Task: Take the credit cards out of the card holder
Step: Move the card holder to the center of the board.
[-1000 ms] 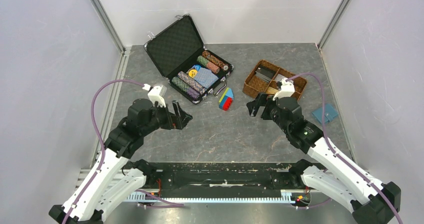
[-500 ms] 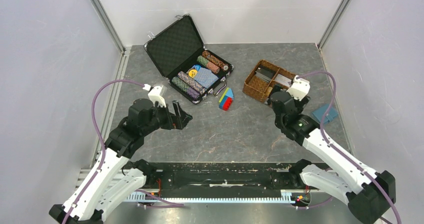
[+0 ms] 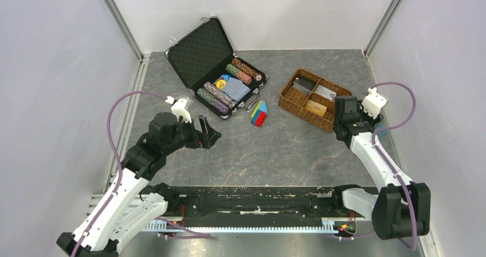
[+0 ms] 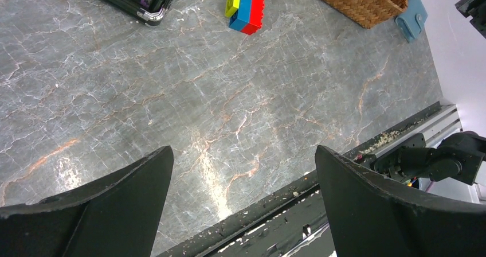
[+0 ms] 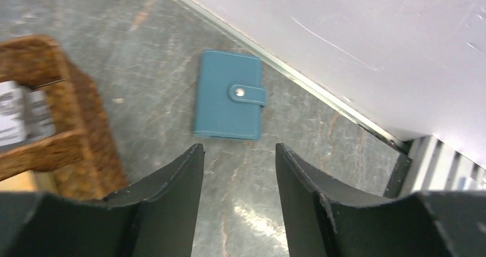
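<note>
The card holder is a flat blue wallet with its snap flap shut. It lies on the grey table by the right wall. In the left wrist view the card holder shows past the tray's corner; the right arm hides it from above. No credit cards are in view. My right gripper hovers just short of the holder, its jaws partly apart with only table between them. From above, the right gripper sits right of the tray. My left gripper is wide open and empty over bare table, at the left.
A brown wicker tray left of the right arm holds an orange-yellow flat piece and greyish pieces. An open black chip case stands at the back. A coloured brick stack lies mid-table. The right wall is close behind the holder.
My right arm has swung right, from in front of the tray to the space by the right wall, and its jaws have narrowed. The left arm has not moved.
</note>
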Controlling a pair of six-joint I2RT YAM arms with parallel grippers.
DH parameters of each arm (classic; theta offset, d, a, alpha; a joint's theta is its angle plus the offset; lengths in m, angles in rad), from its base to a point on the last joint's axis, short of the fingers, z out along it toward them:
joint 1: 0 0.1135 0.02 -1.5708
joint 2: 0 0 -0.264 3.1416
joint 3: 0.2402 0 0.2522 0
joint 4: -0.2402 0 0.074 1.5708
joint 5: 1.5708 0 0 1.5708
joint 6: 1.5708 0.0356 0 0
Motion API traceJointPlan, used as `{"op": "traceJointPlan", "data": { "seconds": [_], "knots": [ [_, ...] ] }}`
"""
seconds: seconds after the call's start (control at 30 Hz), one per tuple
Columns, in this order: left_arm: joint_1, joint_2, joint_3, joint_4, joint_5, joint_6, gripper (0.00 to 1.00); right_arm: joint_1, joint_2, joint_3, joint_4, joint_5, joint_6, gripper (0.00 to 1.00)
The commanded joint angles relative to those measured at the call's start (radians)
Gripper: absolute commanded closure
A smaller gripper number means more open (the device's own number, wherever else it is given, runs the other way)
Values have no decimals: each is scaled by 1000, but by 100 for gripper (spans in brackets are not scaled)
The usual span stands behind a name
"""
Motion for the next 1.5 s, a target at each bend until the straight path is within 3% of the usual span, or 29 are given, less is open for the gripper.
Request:
{"op": "traceJointPlan", "data": {
  "seconds": [0.0, 0.13, 0.43, 0.7, 1.07, 1.23, 1.47],
  "knots": [
    [4, 6, 0, 25, 14, 2, 0, -92, 63, -33, 69, 26, -54, 48],
    [5, 15, 1, 26, 17, 1, 0, -192, 123, -74, 196, -100, -179, 42],
    [5, 19, 1, 31, 23, -1, 0, -329, 264, -84, 302, -290, -211, 40],
    [5, 15, 1, 31, 22, -2, 0, -395, 325, -26, 325, -367, -219, 47],
    [5, 19, 1, 31, 32, 1, 0, -416, 423, 143, 298, -411, -220, 35],
    [5, 13, 1, 31, 30, 1, 0, -442, 479, 183, 274, -444, -199, 16],
    [5, 18, 2, 31, 32, 1, 0, -475, 524, 191, 249, -471, -164, 2]
  ]
}}
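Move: The card holder lies flat, about 8 cm to the right hand's right, 5 cm ahead and some 14 cm below it. The foot of the side wall runs only about 6 cm to the right of the holder, while the wicker basket stands some 14 cm left of the hand, 15 cm ahead and 12 cm below. From the idle left hand the holder is far off, roughly 58 cm right, 11 cm ahead and 20 cm below. The right hand sinks about 11 cm while carrying some 7 cm to the right, away from the basket and down beside the wall towards the card holder, the fingers tipping some 20 degrees more steeply down. Then it swings about 6 cm forward with a slight rise and a last small dip to the right, spreading its half-open fingers nearly full wide, and ends close above the holder with one finger to each side and no contact to be seen. ##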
